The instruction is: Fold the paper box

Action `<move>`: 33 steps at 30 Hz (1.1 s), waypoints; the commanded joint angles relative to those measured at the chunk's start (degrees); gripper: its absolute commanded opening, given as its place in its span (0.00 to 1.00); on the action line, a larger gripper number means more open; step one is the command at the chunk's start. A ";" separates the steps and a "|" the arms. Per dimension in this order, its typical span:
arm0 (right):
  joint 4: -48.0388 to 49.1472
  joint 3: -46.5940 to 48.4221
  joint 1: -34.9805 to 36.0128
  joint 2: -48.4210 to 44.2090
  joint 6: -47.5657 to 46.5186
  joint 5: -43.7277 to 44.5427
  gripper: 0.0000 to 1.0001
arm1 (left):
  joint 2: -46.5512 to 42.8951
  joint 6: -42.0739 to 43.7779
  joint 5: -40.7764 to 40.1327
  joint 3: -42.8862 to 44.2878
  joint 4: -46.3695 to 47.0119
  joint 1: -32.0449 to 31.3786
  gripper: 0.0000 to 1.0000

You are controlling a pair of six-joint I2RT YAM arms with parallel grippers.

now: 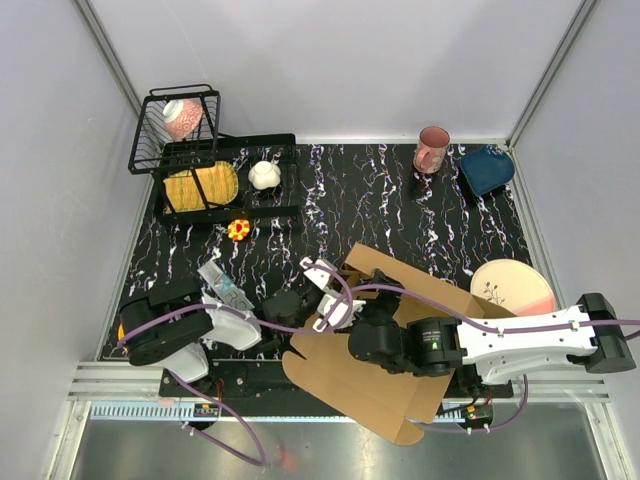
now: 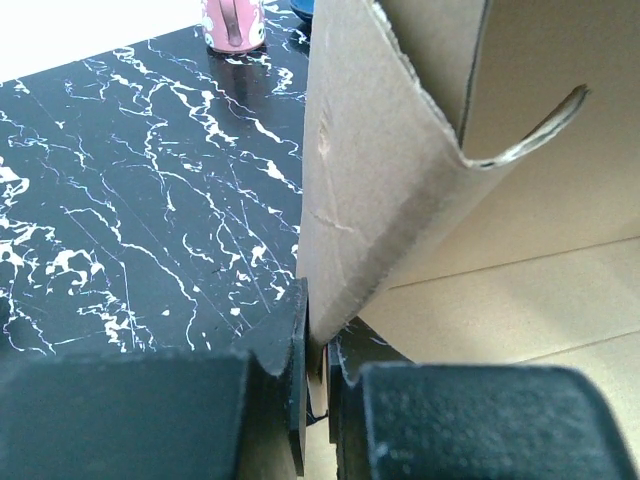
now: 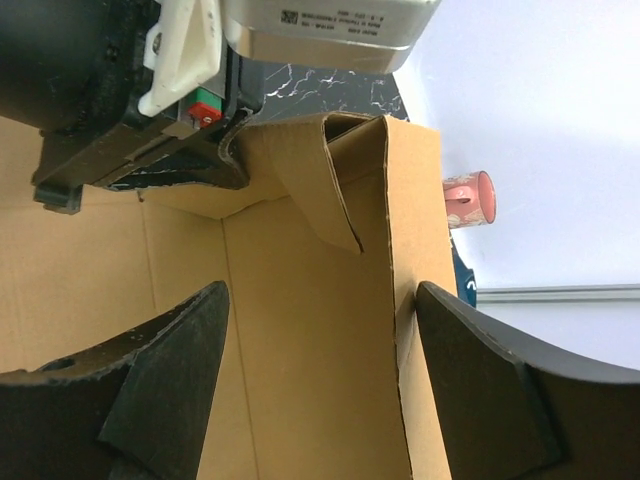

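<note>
The paper box (image 1: 345, 385) is a brown cardboard sheet, partly folded, lying at the near middle of the table with one wall standing up. My left gripper (image 1: 338, 298) comes in from the left. In the left wrist view it (image 2: 322, 350) is shut on the lower edge of an upright flap of the paper box (image 2: 400, 150). My right gripper (image 1: 364, 320) reaches in from the right over the sheet. In the right wrist view its jaws (image 3: 320, 295) stand wide open. One finger (image 3: 160, 380) is over the box's inner panel (image 3: 300, 340), and the other finger (image 3: 500, 390) is outside the raised wall.
A black dish rack (image 1: 290, 160) at the back left holds a yellow plate (image 1: 200, 186) and a white object (image 1: 264, 175). A pink mug (image 1: 432, 150) and a blue dish (image 1: 487, 168) stand at the back right. A pink plate (image 1: 512, 288) lies on the right.
</note>
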 commanded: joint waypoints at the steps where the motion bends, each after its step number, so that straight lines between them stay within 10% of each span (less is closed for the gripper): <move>1: 1.19 2.87 1.28 -1.05 5.33 11.74 0.81 | -5.47 -7.48 -1.04 -3.31 4.95 1.60 0.03; 18: 0.92 11.75 1.19 9.00 -11.20 25.64 0.84 | -12.15 -6.95 -3.15 -6.12 0.20 -0.95 0.02; 33: -7.34 15.09 1.28 -4.63 10.67 11.50 0.85 | -13.73 -7.30 -8.77 -4.55 -7.59 -0.95 0.01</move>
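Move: The left hand already pinches the box's far-left corner at its pads, with the far wall's middle about 15 cm to its right and level fore and aft. From the open right hand that wall's middle lies some 7 cm right, 1 cm ahead and 3 cm below. The box's near panel is roughly 16 cm back, 4 cm left and 12 cm down; the mug stands about 28 cm ahead and 14 cm right, 11 cm lower. Right hand rises 9 cm, edging right; left hand, still pinching, carries corner about 4 cm left and up. ##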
